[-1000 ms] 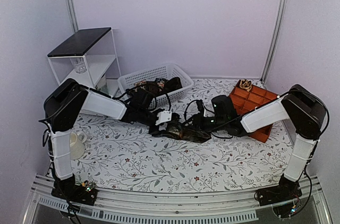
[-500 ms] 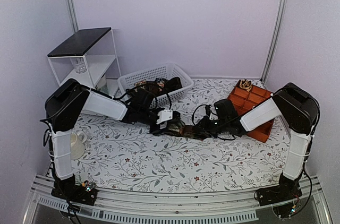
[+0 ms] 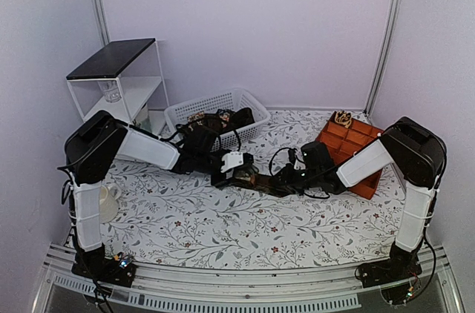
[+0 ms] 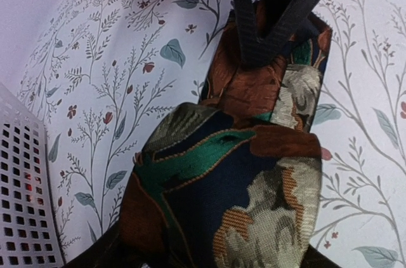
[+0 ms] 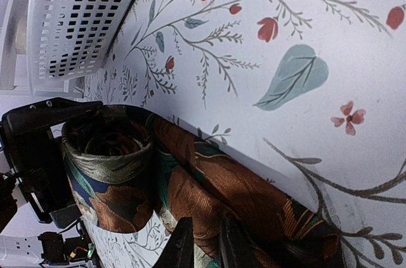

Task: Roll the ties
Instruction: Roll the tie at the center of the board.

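Note:
A dark brown, green and rust tie (image 3: pixel 257 180) lies at the table's middle, partly wound into a roll (image 4: pixel 235 198). My left gripper (image 3: pixel 236 170) is part open around that roll, its jaws at either side and mostly hidden by the fabric. The flat tail (image 5: pixel 254 198) runs right to my right gripper (image 3: pixel 282 181), whose fingers (image 4: pixel 273 20) are shut on it close to the roll. In the right wrist view the roll (image 5: pixel 108 173) stands on end, and the right gripper (image 5: pixel 206 246) pinches the fabric. More ties (image 3: pixel 226 118) lie in the white basket (image 3: pixel 194 107).
A red compartment box (image 3: pixel 355 144) with a tan roll (image 3: pixel 343 117) stands at the right. A white shelf unit (image 3: pixel 111 61) is at the back left, with a white mug (image 3: pixel 108 202) in front of it near the left arm. The basket wall (image 4: pixel 25 198) is just behind the roll.
My right gripper has come down to the tie and its fingers have closed on the fabric. The left gripper stays part open around the roll.

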### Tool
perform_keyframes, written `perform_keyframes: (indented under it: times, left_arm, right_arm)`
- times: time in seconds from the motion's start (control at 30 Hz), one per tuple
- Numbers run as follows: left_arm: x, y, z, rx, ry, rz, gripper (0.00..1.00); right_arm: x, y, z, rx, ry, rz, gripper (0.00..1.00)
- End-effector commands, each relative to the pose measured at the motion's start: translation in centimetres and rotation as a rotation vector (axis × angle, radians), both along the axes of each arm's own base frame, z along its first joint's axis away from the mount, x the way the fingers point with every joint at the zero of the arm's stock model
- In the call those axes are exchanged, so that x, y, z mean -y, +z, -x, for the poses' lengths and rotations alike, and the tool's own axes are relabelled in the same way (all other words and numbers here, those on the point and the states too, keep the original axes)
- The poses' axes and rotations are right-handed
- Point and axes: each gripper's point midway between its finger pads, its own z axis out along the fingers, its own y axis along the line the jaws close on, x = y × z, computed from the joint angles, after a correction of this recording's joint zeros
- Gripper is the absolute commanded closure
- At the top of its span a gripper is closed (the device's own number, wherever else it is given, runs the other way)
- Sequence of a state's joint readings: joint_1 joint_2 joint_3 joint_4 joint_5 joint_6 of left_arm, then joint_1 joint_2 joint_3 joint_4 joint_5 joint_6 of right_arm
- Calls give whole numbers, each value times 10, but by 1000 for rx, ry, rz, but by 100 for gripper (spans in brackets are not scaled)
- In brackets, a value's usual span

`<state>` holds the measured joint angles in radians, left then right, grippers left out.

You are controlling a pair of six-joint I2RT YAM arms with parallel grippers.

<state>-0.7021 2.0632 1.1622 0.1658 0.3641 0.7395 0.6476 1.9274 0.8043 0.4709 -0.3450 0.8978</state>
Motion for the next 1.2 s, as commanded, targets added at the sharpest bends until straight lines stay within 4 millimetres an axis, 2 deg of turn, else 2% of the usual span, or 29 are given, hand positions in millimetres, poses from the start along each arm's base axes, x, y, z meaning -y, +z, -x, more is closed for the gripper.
perform_keyframes:
  times: [0.0,0.17,0.2,0.23,0.27,0.3,0.33,0.47,0.57,0.67,0.8,0.9,1.0,1.07,1.17]
  left_arm:
    - [4,-5,1,5,21,-10,32]
    - [5,18,6,-22,38,69,22]
    - [4,25,7,-38,45,89,14]
    - [3,31,7,-53,53,108,3]
    - [2,33,8,-76,56,125,2]
    - [2,51,11,-75,51,161,2]
    - [1,57,13,-82,46,180,2]
    - [-9,70,17,-63,71,197,2]
    - [-18,84,14,-53,144,213,1]
    - [-24,92,15,-163,192,202,1]
    - [-37,98,-15,-440,455,215,1]
    - [-32,103,-12,-639,439,248,1]
    - [-33,106,-9,-669,464,290,1]
    - [-42,100,-15,-680,564,305,1]
    - [-46,93,-10,-766,597,309,2]
  right_arm:
    - [11,-26,24,-107,8,81,83]
    - [-1,20,5,-21,12,48,75]
    - [-4,29,2,-5,14,39,72]
    - [-5,34,0,2,15,39,69]
    - [-7,41,-3,13,16,35,67]
    - [-8,46,-4,18,18,31,66]
    - [-9,50,-5,22,19,26,64]
    - [-18,64,-9,28,18,-3,57]
    - [-26,72,-12,33,8,-11,50]
    - [-36,79,-17,42,0,-11,44]
    - [-51,78,-17,36,19,-1,40]
    - [-61,70,-15,17,34,20,39]
    - [-64,61,-16,-2,31,44,40]
    - [-60,54,-19,-7,13,85,40]
    - [-56,48,-21,-14,4,125,42]
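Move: The tie's roll sits between the left fingers, right at the hand point, with its tail running about 11 cm to the right and 3 cm back. From the right hand, whose nearly closed fingertips are on that tail, the roll is roughly 11 cm left, 3 cm forward and 1 cm up; the basket's middle is about 18 cm left and 18 cm ahead of it, the orange tray some 17 cm right and 9 cm ahead. The left fingers spread wide and let go of the roll, and the hand lifts clear by about 11 cm, easing back slightly before swinging forward and left towards the basket while its wrist tips down and turns some 30 degrees counter-clockwise. Meanwhile the right fingertips come off the tail, opening to a little over half as the hand rises about 8 cm and carries some 7 cm left towards the roll, pointing much as before. ##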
